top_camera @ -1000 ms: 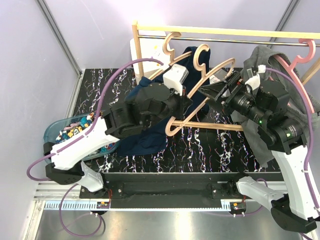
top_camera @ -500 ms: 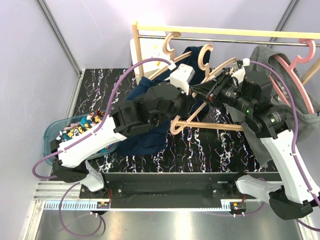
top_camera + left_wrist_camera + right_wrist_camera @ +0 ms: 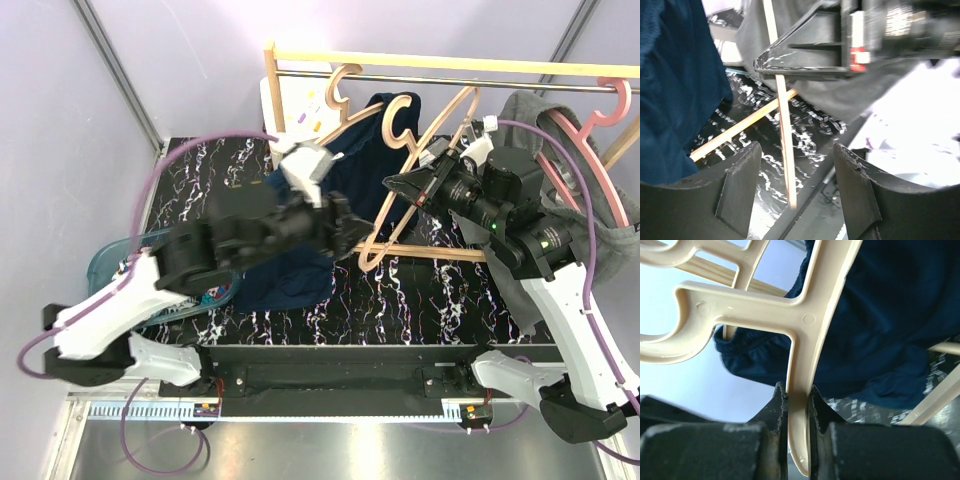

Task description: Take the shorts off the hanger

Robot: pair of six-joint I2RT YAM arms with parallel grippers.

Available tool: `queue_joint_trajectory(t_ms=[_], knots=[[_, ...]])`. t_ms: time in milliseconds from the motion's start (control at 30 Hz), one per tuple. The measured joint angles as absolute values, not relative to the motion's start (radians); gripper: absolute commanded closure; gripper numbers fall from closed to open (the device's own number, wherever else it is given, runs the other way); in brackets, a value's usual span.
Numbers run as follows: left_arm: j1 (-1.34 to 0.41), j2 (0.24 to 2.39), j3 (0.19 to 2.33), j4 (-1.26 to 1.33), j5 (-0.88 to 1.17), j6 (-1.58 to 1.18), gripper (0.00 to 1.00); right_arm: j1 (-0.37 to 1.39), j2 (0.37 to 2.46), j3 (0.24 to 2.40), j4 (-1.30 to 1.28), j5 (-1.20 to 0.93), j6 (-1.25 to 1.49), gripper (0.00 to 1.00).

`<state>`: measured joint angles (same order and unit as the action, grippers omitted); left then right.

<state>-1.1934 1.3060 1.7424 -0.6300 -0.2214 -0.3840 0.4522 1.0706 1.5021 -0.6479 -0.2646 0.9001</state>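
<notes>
The navy blue shorts (image 3: 290,275) drape from a beige hanger (image 3: 380,235) down onto the black marbled table; in the right wrist view they (image 3: 880,325) hang just behind another, empty beige hanger (image 3: 805,320). My right gripper (image 3: 397,185) (image 3: 796,387) is shut on one arm of that empty hanger. My left gripper (image 3: 345,222) (image 3: 797,147) stands open beside the navy shorts (image 3: 675,90), holding nothing, with a thin wooden bar (image 3: 785,125) seen between its fingers. The dark grey shorts (image 3: 520,115) hang on a pink hanger (image 3: 590,130) at the right.
A wooden rack (image 3: 450,65) with a metal rail spans the back, carrying the navy shorts' pale hanger (image 3: 340,90). A blue basket (image 3: 100,268) with bright printed cloth sits at the left, partly under my left arm. Purple walls close in both sides.
My left gripper has opened and pulled back to the left, away from the hanger. My right gripper has shut on the empty beige hanger's arm, and the hanger now stands steeper.
</notes>
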Motion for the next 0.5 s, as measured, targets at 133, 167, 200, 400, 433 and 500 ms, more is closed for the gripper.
queue_joint_trajectory(t_ms=[133, 167, 200, 400, 433, 500], knots=[[-1.193, 1.176, 1.703, -0.626, -0.209, -0.389, 0.37, 0.453, 1.075, 1.51, -0.659, -0.225, 0.794, 1.0], [-1.193, 1.145, 1.695, -0.626, -0.21, -0.393, 0.37, 0.453, 1.084, 1.525, -0.674, -0.213, 0.771, 1.0], [-1.193, 1.119, 1.691, -0.628, -0.214, -0.395, 0.37, 0.453, 1.096, 1.543, -0.686, -0.2, 0.751, 1.0], [-1.192, 1.028, 1.686, -0.643, -0.258, -0.412, 0.37, 0.453, 1.166, 1.66, -0.732, -0.146, 0.659, 1.0], [-1.192, 1.018, 1.682, -0.645, -0.268, -0.415, 0.36, 0.453, 1.176, 1.68, -0.74, -0.139, 0.648, 1.0], [-1.192, 1.003, 1.672, -0.658, -0.285, -0.419, 0.36, 0.453, 1.194, 1.718, -0.76, -0.117, 0.632, 1.0]])
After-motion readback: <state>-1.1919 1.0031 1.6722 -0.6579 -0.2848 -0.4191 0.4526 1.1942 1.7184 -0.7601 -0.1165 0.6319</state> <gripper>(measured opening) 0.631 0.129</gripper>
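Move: The right hand grips the empty hanger; the rod spot it heads for lies about 17 cm ahead and slightly above, with the navy hanger's hook 9 cm to the left of that spot. The grey garment is some 20 cm right, 8 cm ahead, lower. From the open left hand, the navy shorts' middle is about 15 cm ahead, 3 cm left and 12 cm below; the empty hanger is 7 cm ahead, 10 cm right, level. Keep the right fingers shut on the empty hanger and carry it some 4 cm towards the rod, forward with a little right, dipping slightly before rising, while rolling the wrist about 15 degrees so its left side drops. Meanwhile draw the left gripper, already free and open, about 10 cm left and 6 cm up, away from the hanger. ##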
